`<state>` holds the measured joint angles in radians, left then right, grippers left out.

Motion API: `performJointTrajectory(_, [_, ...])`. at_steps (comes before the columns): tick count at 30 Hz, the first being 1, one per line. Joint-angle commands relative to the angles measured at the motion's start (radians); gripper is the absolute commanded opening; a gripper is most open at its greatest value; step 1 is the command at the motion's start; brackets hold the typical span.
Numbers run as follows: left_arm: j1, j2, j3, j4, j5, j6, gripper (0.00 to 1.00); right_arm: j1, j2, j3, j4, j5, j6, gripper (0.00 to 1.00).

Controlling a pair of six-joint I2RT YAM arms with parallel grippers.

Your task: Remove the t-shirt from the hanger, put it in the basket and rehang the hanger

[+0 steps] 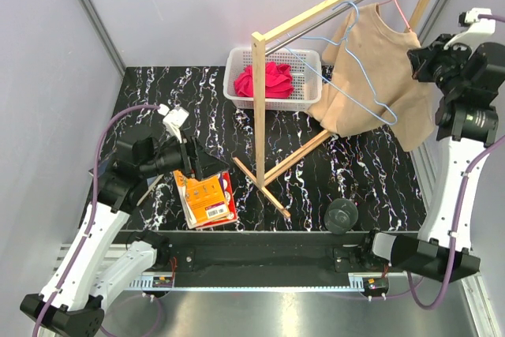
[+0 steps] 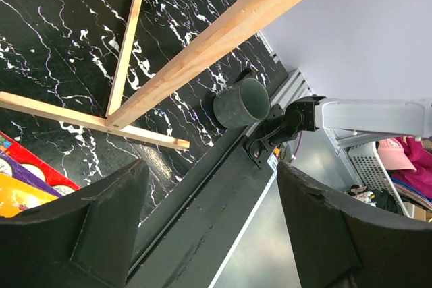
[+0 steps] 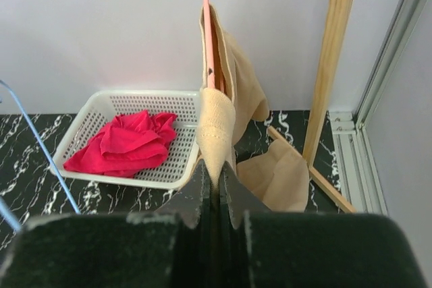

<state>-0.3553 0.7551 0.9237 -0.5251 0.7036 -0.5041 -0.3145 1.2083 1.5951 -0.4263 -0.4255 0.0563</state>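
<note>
A beige t-shirt hangs on a pink hanger from the wooden rack's rail at the right. My right gripper is shut on the shirt's shoulder edge; in the right wrist view the fabric runs down into the closed jaws, with the pink hanger wire just above. My left gripper is open and empty, low at the left above a book, far from the shirt. In the left wrist view its fingers frame the table's front edge.
An empty blue hanger hangs left of the shirt. A white basket holds a red cloth. The rack's post and floor braces stand mid-table. An orange-red book and a dark cup lie near the front edge.
</note>
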Motion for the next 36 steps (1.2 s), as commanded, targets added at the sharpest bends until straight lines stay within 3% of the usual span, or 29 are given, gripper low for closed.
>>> performJointTrajectory(1, [-0.004, 0.006, 0.050, 0.025, -0.009, 0.003, 0.80, -0.003, 0.059, 0.158, -0.066, -0.052, 0.025, 0.00])
performJointTrajectory(9, [-0.004, 0.006, 0.060, 0.025, -0.007, -0.002, 0.80, -0.003, 0.128, 0.294, -0.123, -0.081, 0.122, 0.00])
performJointTrajectory(26, [-0.004, -0.011, 0.055, 0.027, -0.027, -0.019, 0.80, -0.003, 0.272, 0.724, -0.472, -0.073, 0.212, 0.00])
performJointTrajectory(36, [-0.004, -0.017, 0.043, 0.033, -0.027, -0.022, 0.80, -0.003, 0.323, 0.787, -0.514, -0.130, 0.309, 0.00])
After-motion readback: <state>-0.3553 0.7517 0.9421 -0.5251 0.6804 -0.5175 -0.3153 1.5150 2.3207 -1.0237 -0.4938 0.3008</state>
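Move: The right hand already pinches the tan t-shirt at the near shoulder; the middle of its pink hanger is some 13 cm ahead, 5 cm left and 9 cm above. The empty blue hanger hangs about 16 cm to the hand's left, roughly level with it in reach and height, and the white basket stands some 22 cm ahead, 33 cm left and 45 cm below. From the idle left hand, the pink hanger lies about 32 cm ahead, 48 cm right and 25 cm above. Keeping its shut grip on the shoulder cloth by the near end of the pink hanger, the right hand lifts about 5 cm, first easing a couple of centimetres forward and then drawing back a little over 3 cm while it drifts some 2.5 cm left. Along the way the wrist rolls steadily so that its left side comes up by roughly 15 degrees, and the fingers tip down by about 10, carrying the shoulder up with the hanger arm still inside it. ##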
